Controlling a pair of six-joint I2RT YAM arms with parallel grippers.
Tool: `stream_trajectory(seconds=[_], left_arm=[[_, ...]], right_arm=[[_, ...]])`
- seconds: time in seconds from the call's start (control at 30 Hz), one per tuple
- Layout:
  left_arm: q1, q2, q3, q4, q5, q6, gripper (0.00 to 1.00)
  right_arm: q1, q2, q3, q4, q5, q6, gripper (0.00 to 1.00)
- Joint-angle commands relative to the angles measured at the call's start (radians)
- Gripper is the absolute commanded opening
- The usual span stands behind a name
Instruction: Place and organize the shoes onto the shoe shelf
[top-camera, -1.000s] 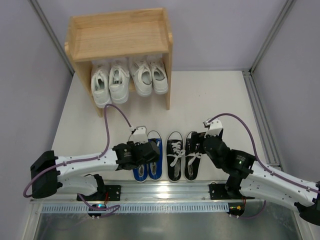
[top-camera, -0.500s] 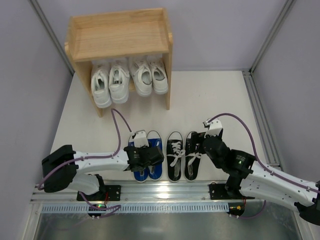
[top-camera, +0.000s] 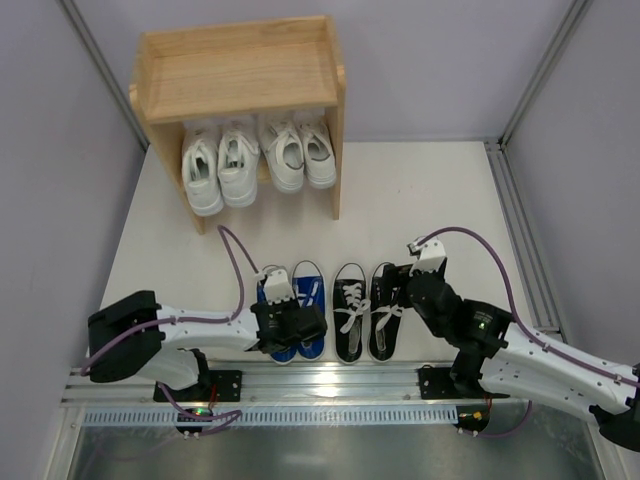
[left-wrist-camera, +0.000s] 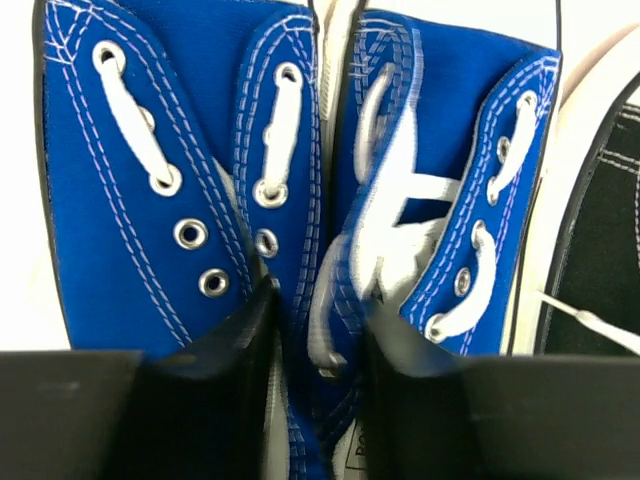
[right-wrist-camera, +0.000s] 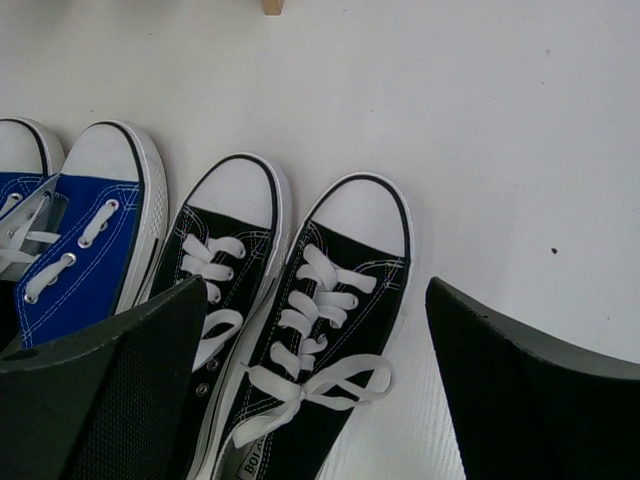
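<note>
The wooden shoe shelf (top-camera: 240, 70) stands at the back left with two white pairs (top-camera: 238, 165) (top-camera: 300, 155) on its lower tier; its top tier is bare. The blue pair (top-camera: 310, 290) and black pair (top-camera: 350, 310) stand side by side near the front rail. My left gripper (top-camera: 290, 325) is down on the blue pair. In the left wrist view one finger (left-wrist-camera: 220, 370) sits in the left blue shoe (left-wrist-camera: 150, 150) and the other in the right blue shoe (left-wrist-camera: 450, 170), pinching their inner walls. My right gripper (top-camera: 400, 285) hovers open over the right black shoe (right-wrist-camera: 330, 330).
A metal rail (top-camera: 330, 385) runs along the near table edge with both arm bases on it. Frame posts and grey walls close in the left and right sides. A shelf leg (right-wrist-camera: 272, 6) shows at the top of the right wrist view.
My left arm swung its gripper right and toward the near edge, settling over the heels of the blue pair. The right arm has not moved.
</note>
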Motion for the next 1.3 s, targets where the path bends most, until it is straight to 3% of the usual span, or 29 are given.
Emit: stream_trajectory(seconds=[0.0, 0.03, 0.07, 0.23, 0.37, 0.5, 0.73, 0.8, 0.87, 0.93, 0.97, 1.0, 1.07, 1.1, 1.13, 1.27], left_arm=[[-0.011, 0.155, -0.091, 0.02, 0.207, -0.042, 0.26], [-0.016, 0.175, -0.082, 0.013, 0.205, -0.041, 0.16], [-0.034, 0.177, -0.056, -0.001, 0.188, -0.041, 0.0], [-0.115, 0.082, 0.082, -0.286, 0.07, -0.073, 0.0], [-0.152, -0.118, 0.244, -0.547, 0.0, -0.055, 0.0], [-0.174, -0.255, 0.497, -0.757, -0.077, -0.001, 0.0], [-0.184, -0.245, 0.913, -1.021, -0.232, 0.137, 0.0], [-0.184, -0.213, 1.02, -1.067, -0.348, 0.215, 0.0], [-0.184, -0.162, 1.183, -1.061, -0.439, 0.355, 0.0], [-0.183, -0.145, 1.257, -0.918, -0.555, 0.532, 0.0], [-0.177, -0.151, 1.266, -0.8, -0.58, 0.677, 0.0], [-0.168, -0.162, 1.259, -0.577, -0.603, 0.912, 0.0], [-0.073, -0.211, 1.216, -0.337, -0.533, 1.141, 0.0], [-0.03, -0.222, 1.217, -0.266, -0.434, 1.254, 0.0], [0.051, -0.225, 1.231, -0.2, -0.385, 1.281, 0.0], [0.188, -0.127, 1.459, -0.26, -0.252, 1.372, 0.0]], right_arm=[[0.001, -0.016, -0.004, 0.022, -0.002, 0.012, 0.91], [0.001, -0.017, -0.003, 0.022, -0.004, 0.011, 0.91], [0.001, -0.019, -0.003, 0.02, -0.004, 0.011, 0.9], [0.001, -0.045, -0.007, 0.008, 0.001, 0.005, 0.9], [0.001, -0.074, -0.01, -0.001, 0.008, 0.0, 0.9], [0.001, -0.088, -0.013, 0.005, 0.02, -0.012, 0.91], [0.001, -0.091, -0.003, 0.02, 0.027, -0.04, 0.91], [0.001, -0.094, 0.003, 0.028, 0.03, -0.049, 0.9], [0.001, -0.094, 0.01, 0.031, 0.031, -0.061, 0.91], [0.001, -0.096, 0.019, 0.03, 0.03, -0.069, 0.91], [0.001, -0.096, 0.023, 0.028, 0.03, -0.075, 0.9], [0.001, -0.097, 0.03, 0.024, 0.03, -0.077, 0.9], [0.001, -0.103, 0.034, 0.024, 0.031, -0.089, 0.9], [0.003, -0.106, 0.037, 0.025, 0.03, -0.092, 0.91], [0.001, -0.109, 0.039, 0.024, 0.03, -0.094, 0.9], [0.001, -0.134, 0.04, 0.027, 0.031, -0.107, 0.9]])
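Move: The left hand sits right at the middle of the blue shoes, its fingers astride their touching inner walls, with the pair's middle about 2 cm below. The black shoes lie level with that, some 18 cm to the right. The shoe shelf's empty top board is roughly 28 cm ahead, 6 cm left and 25 cm up. From the right hand, the blue shoes are about 25 cm left, 3 cm back and 16 cm below. Upward above all: the left fingers finish closing and pinch the two inner walls together, then the hand draws back about 5 cm as it starts to lift. It carries the blue shoes some 45 cm up, going forward and a little left towards the shelf's top board in the upper half, while the wrist tips the fingers up by about 35 degrees to nearly level. ##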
